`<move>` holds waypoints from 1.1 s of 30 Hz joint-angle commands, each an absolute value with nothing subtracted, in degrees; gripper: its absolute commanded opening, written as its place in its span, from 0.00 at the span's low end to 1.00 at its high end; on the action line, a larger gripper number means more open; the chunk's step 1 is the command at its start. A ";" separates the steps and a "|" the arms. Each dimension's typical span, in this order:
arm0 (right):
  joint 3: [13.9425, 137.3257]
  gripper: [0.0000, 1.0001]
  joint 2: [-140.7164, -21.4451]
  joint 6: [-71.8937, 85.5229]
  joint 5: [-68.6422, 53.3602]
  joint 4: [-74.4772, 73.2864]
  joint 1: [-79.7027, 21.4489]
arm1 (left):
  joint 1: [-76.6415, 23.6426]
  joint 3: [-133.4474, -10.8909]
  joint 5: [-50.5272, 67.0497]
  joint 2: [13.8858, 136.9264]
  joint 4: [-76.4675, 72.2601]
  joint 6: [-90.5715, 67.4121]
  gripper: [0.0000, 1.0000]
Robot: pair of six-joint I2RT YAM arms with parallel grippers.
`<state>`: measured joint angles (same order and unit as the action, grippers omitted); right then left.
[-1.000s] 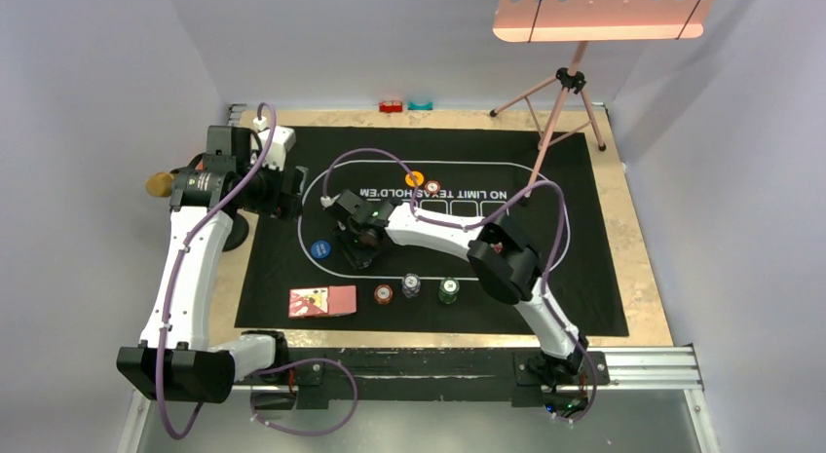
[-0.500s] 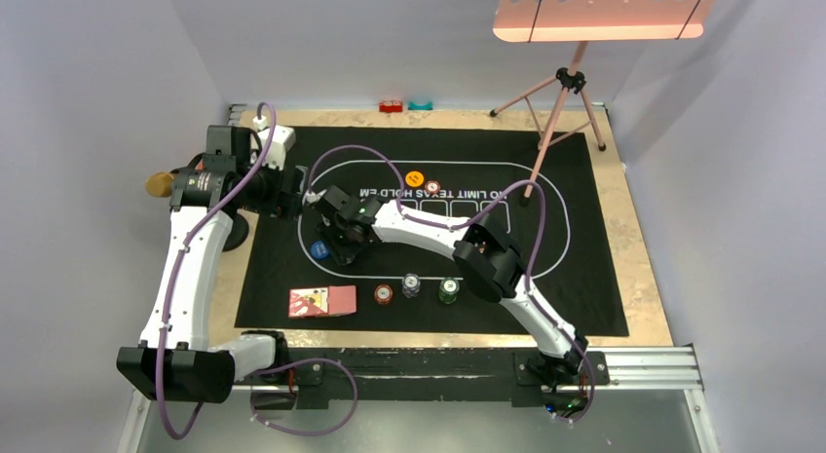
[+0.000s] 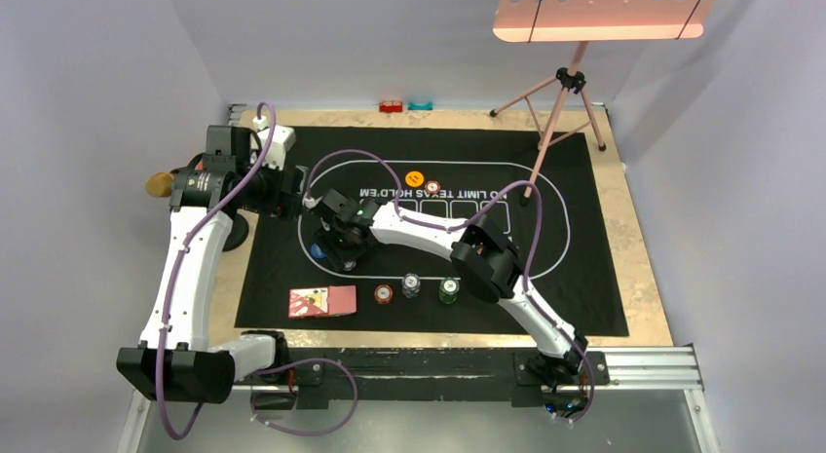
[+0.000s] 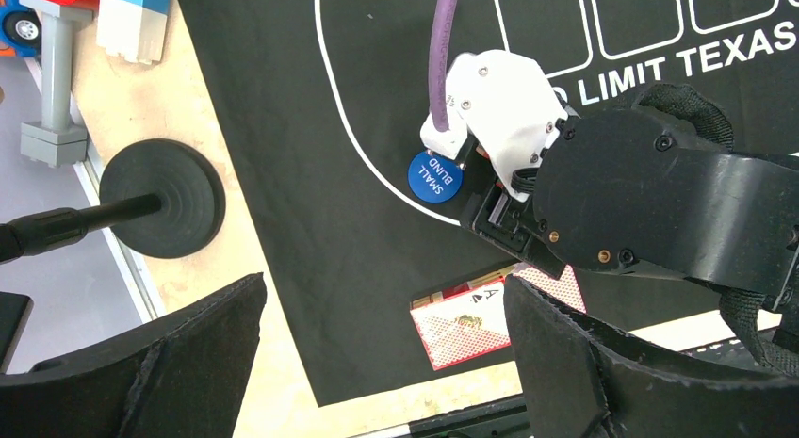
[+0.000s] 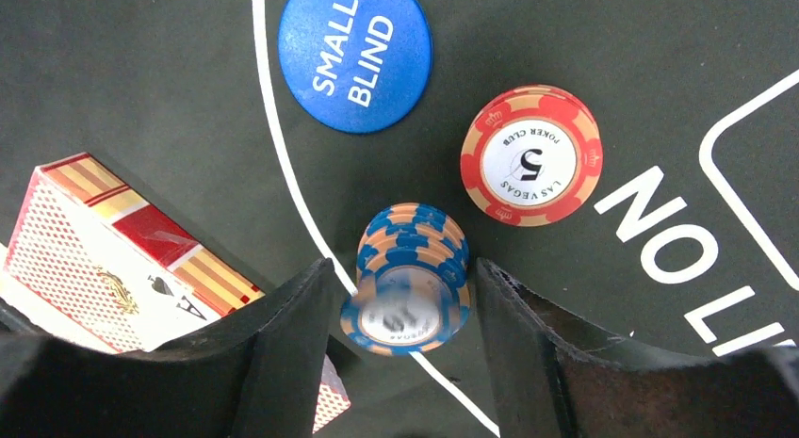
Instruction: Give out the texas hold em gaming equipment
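Note:
My right gripper (image 5: pixel 400 355) stands over a short stack of blue-and-orange poker chips (image 5: pixel 407 278) on the mat's white oval line. Its jaws are open, with a thin gap on each side of the stack, and the top chip is blurred. Beside it lie a red "5" chip stack (image 5: pixel 530 155), the blue SMALL BLIND disc (image 5: pixel 355 56) and the pink-red card box (image 5: pixel 113 259). From above, the right gripper (image 3: pixel 336 246) covers those chips. My left gripper (image 3: pixel 292 192) hangs open and empty at the mat's left edge. An orange disc (image 3: pixel 414 178) and a chip (image 3: pixel 432 187) lie further back.
Red-brown (image 3: pixel 384 294), grey-white (image 3: pixel 411 284) and green (image 3: pixel 448 290) chip stacks stand near the front, right of the card box (image 3: pixel 321 301). A gold-headed microphone (image 3: pixel 156 185) on a round base (image 4: pixel 162 198) stands left of the mat. Toy bricks (image 3: pixel 391 106) and a tripod (image 3: pixel 560 102) stand at the back.
The right arm has swung left toward the blue disc, and its jaws have widened off the blue-and-orange chip stack. The left arm has not moved.

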<state>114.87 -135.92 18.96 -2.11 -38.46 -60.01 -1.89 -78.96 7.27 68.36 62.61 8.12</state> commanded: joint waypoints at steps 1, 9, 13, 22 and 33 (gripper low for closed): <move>117.01 0.61 -132.58 17.15 -0.97 -41.84 -60.29 | -1.41 -81.12 7.56 67.11 61.82 7.63 1.00; 114.58 0.63 -124.01 15.78 2.73 -42.06 -59.79 | -1.40 -81.03 7.92 66.67 62.26 7.46 1.00; 107.70 0.64 -117.37 15.81 4.43 -41.30 -58.21 | -1.38 -81.11 7.79 66.37 62.52 7.58 1.00; 84.58 0.75 -103.14 15.82 7.79 -40.46 -56.07 | -1.46 -80.82 8.09 65.97 62.44 8.51 1.00; 75.11 0.80 -100.98 18.02 4.48 -36.81 -56.87 | -1.46 -80.03 8.53 65.97 62.39 8.94 1.00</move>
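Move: The right hand is just off the small blue-orange stack it has set down, with that stack still between its fingers. The tall "10" stack it goes for lies about 16 cm to its right and 5 cm back, at much the same height; the red stack is some 9 cm right and 7 cm back, and the green stack about 24 cm right and 6 cm back. From the left hand, the "10" stack lies roughly 27 cm right, 6 cm back and 21 cm below. The right hand, fingers already loosened, opens them wider and lifts straight up about 11 cm clear of the blue-orange stack it has placed, then arcs to its right over the mat, some 17 cm in all. Past the top of the arc it sinks about 8 cm and eases back roughly 4 cm, its wrist rolling some 10 degrees and its fingers still opening as they come down at the tall "10" stack, no grip taken yet. ##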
